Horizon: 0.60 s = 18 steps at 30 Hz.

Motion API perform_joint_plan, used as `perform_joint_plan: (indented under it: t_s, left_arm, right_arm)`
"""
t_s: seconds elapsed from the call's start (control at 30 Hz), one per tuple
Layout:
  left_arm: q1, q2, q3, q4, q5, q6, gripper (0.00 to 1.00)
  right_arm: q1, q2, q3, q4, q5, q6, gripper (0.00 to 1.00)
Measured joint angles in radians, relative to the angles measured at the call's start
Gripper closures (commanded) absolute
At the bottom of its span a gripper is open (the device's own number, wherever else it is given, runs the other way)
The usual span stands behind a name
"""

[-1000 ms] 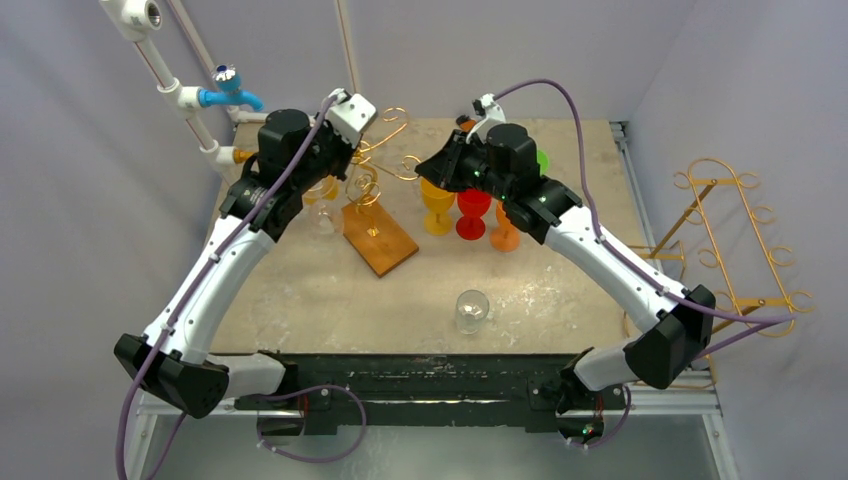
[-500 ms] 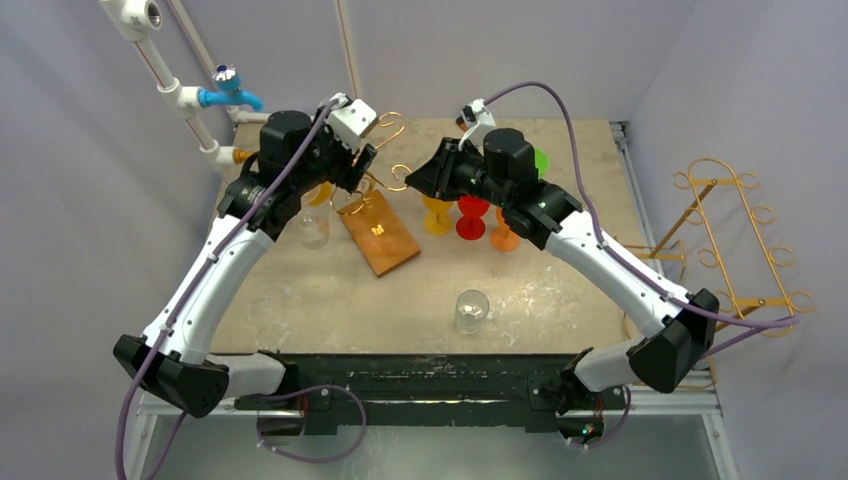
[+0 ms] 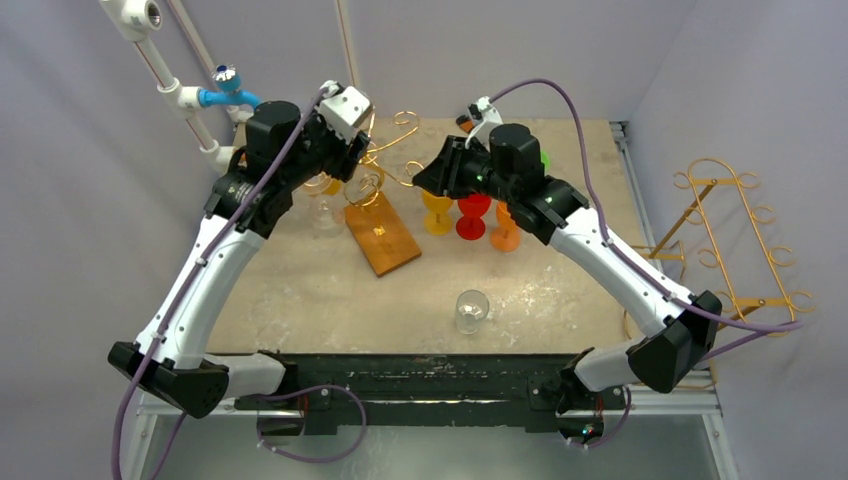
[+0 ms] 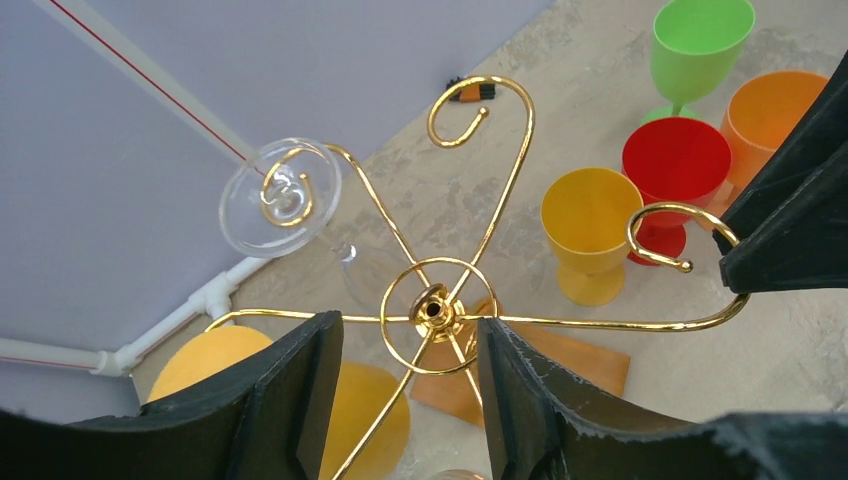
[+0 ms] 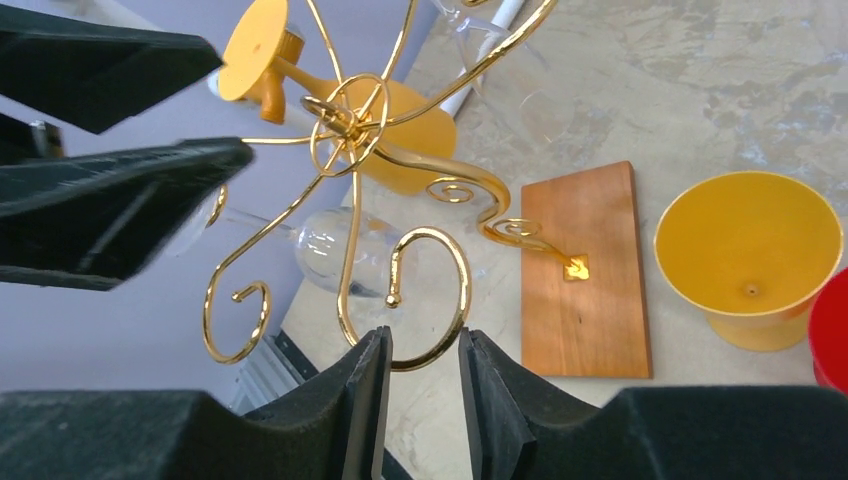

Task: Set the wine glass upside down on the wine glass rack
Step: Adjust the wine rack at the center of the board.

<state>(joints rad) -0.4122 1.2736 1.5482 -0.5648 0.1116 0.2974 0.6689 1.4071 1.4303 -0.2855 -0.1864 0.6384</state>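
Observation:
The gold wire rack point(image 3: 385, 165) stands on a wooden base point(image 3: 385, 240) at the back middle of the table. A clear wine glass hangs upside down from one arm, its round foot point(image 4: 280, 197) caught in a curl. It also shows in the right wrist view point(image 5: 335, 250). An orange-yellow glass point(image 5: 410, 140) hangs beside it. My left gripper point(image 4: 410, 340) is open and empty just above the rack's hub point(image 4: 437, 305). My right gripper point(image 5: 423, 345) is open, with a curl of the rack point(image 5: 430, 300) lying across the gap. Another clear glass point(image 3: 471, 310) stands near the front.
Yellow point(image 3: 437, 212), red point(image 3: 472, 215), orange point(image 3: 505, 232) and green point(image 3: 542, 160) cups stand right of the rack, under my right arm. A clear glass point(image 3: 322, 215) stands left of the base. A second gold rack point(image 3: 735, 240) is off the table's right edge. White pipes with a blue tap point(image 3: 230, 90) are at the back left.
My left wrist has lifted and drawn back a little to the left, away from the rack. The rack and its base have shifted slightly. My right gripper has stayed at the rack's curl.

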Motion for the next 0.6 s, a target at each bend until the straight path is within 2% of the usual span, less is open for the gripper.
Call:
perform_joint_plan:
  t_s: [0.13, 0.27, 0.37, 0.4, 0.43, 0.47, 0.6]
  left_arm:
    - [0.0, -0.001, 0.055, 0.002, -0.004, -0.005, 0.46]
    - [0.0, -0.006, 0.094, 0.001, -0.012, -0.01, 0.33]
    - [0.0, -0.01, 0.116, 0.0, -0.022, -0.014, 0.15]
    - [0.0, -0.011, 0.121, 0.0, -0.025, -0.014, 0.12]
    - [0.0, -0.012, 0.126, -0.002, -0.031, -0.016, 0.09]
    - [0.0, -0.014, 0.13, -0.004, -0.038, -0.016, 0.07]
    - [0.0, -0.027, 0.137, -0.015, -0.059, -0.018, 0.02]
  right_arm:
    - [-0.017, 0.0, 0.0, -0.007, -0.008, -0.004, 0.57]
    - [-0.015, 0.0, 0.001, -0.01, -0.019, -0.01, 0.53]
    - [-0.015, 0.0, 0.013, -0.031, -0.018, -0.014, 0.38]
    - [-0.015, 0.0, 0.019, -0.043, -0.018, -0.019, 0.26]
    - [-0.015, -0.001, 0.026, -0.053, -0.015, -0.024, 0.04]
    - [-0.016, -0.002, 0.032, -0.063, -0.014, -0.031, 0.02]
    - [-0.027, -0.03, 0.041, -0.111, -0.006, -0.057, 0.01]
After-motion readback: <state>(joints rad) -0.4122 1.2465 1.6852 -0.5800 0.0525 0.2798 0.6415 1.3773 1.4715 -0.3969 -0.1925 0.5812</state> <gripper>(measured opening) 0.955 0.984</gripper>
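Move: Just beyond and below the left fingertips sits the rack's hub, about 3 cm ahead, 2 cm right and 4 cm lower; a clear glass hangs some 9 cm farther out than the hub and 2 cm to its left. The right hand has the rack's empty right-hand hook at its tips, about 1 cm ahead, 2 cm left and 2 cm lower. The standing yellow goblet is 2 cm back and 4 cm right of the right hand, roughly 24 cm below. Rising about 6.5 cm, the left hand pulls up and away from the rack's hub, tipping its fingers up some 10 degrees, with a small drift left late on, while its half-open fingers spread nearly full. The right hand all but holds still at the hook, then spreads its fingers from about a third open to wide and backs off some 2 cm to the right, coming free of it. ##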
